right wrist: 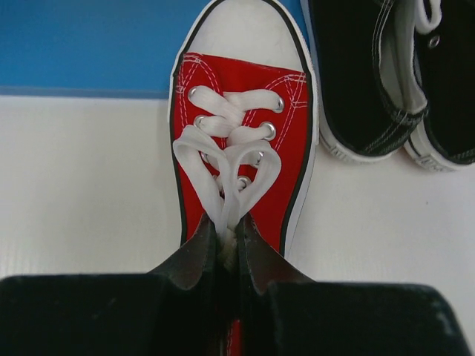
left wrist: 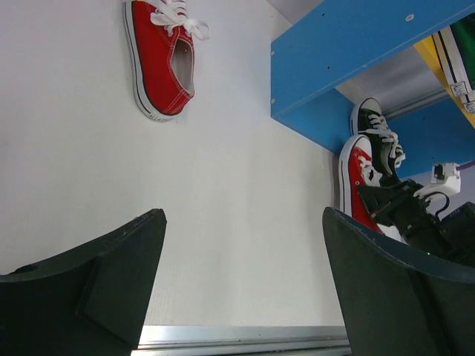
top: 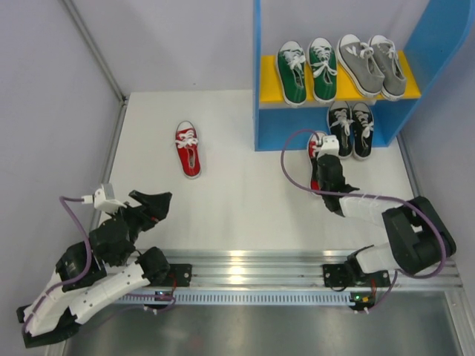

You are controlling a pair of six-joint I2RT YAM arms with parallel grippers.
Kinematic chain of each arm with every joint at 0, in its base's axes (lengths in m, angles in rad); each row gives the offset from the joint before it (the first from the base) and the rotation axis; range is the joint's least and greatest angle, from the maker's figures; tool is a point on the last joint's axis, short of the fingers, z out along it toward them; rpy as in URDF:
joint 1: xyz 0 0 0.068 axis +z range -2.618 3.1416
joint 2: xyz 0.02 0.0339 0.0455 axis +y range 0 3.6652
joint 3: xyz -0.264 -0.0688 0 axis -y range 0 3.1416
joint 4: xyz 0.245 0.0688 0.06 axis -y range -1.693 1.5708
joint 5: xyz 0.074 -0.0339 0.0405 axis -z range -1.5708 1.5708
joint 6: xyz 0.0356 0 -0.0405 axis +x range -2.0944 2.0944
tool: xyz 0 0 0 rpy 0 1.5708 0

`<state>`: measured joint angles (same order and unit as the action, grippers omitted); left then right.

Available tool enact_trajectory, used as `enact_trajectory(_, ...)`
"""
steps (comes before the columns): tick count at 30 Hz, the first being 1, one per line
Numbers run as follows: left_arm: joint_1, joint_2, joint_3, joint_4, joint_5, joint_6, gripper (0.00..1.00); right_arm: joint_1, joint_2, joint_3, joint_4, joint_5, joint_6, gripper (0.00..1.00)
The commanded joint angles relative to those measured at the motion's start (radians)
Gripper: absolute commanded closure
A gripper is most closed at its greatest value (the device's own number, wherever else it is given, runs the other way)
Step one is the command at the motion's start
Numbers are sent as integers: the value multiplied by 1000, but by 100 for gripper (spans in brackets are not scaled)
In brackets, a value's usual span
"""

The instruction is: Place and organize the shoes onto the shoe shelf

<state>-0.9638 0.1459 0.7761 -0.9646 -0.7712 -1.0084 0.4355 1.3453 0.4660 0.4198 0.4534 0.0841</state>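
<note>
One red shoe [top: 188, 149] [left wrist: 159, 63] lies alone on the white table, left of the shoe shelf [top: 257, 74] [left wrist: 349, 44]. My right gripper [top: 325, 165] [right wrist: 228, 233] is shut on the laces and tongue of the other red shoe [top: 318, 141] [right wrist: 241, 141] [left wrist: 358, 182]. That shoe's toe points into the shelf's lower bay, next to the black pair [top: 350, 127] [right wrist: 393, 74]. The green pair [top: 306, 70] and grey pair [top: 371, 65] sit on the yellow upper board [top: 269, 81]. My left gripper [top: 152, 202] [left wrist: 241, 215] hangs open and holds nothing, near the front left.
Grey walls bound the table at the left and back. A metal rail [top: 245, 263] runs along the front edge by the arm bases. A purple cable [top: 286, 159] loops from the right wrist.
</note>
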Motion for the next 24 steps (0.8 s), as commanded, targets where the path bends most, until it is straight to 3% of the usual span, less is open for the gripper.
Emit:
enact_trajectory(1,-1,12,2,52,-13,28,9,-47,50,111,309,-62,-73,100)
enact_trajectory(10,-1,14,-5,56,-22,36,9,-159,259,285,375,-246,-124,100)
enact_trajectory(24,-1,29,15,53,-33,50,9,-234,495,625,249,-386,-145,100)
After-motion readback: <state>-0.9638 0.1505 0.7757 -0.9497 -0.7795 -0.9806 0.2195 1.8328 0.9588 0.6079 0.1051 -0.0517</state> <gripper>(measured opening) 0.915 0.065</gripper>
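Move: The right hand already holds a red shoe, pointing toe-forward. Its free spot on the cabinet's blue lower level is about 15 cm ahead, 1 cm left and roughly 5 cm below that hand. The nearer black shoe is some 14 cm ahead and 8 cm right of the hand, the farther black one equally far ahead and 16 cm right, both about 5 cm lower. From the left hand the spot is roughly 35 cm ahead, 46 cm right and 22 cm down. The red shoe, still pinched by its laces and tongue, is carried forward about 16 cm by the right hand, rising some 3.5 cm over the first half, then running nearly level under the yellow board to the left side of the black pair and slowing at the end. The wrist tips the toe up and turns slightly counter-clockwise, each nearly 10 degrees; the fingers stay shut. ##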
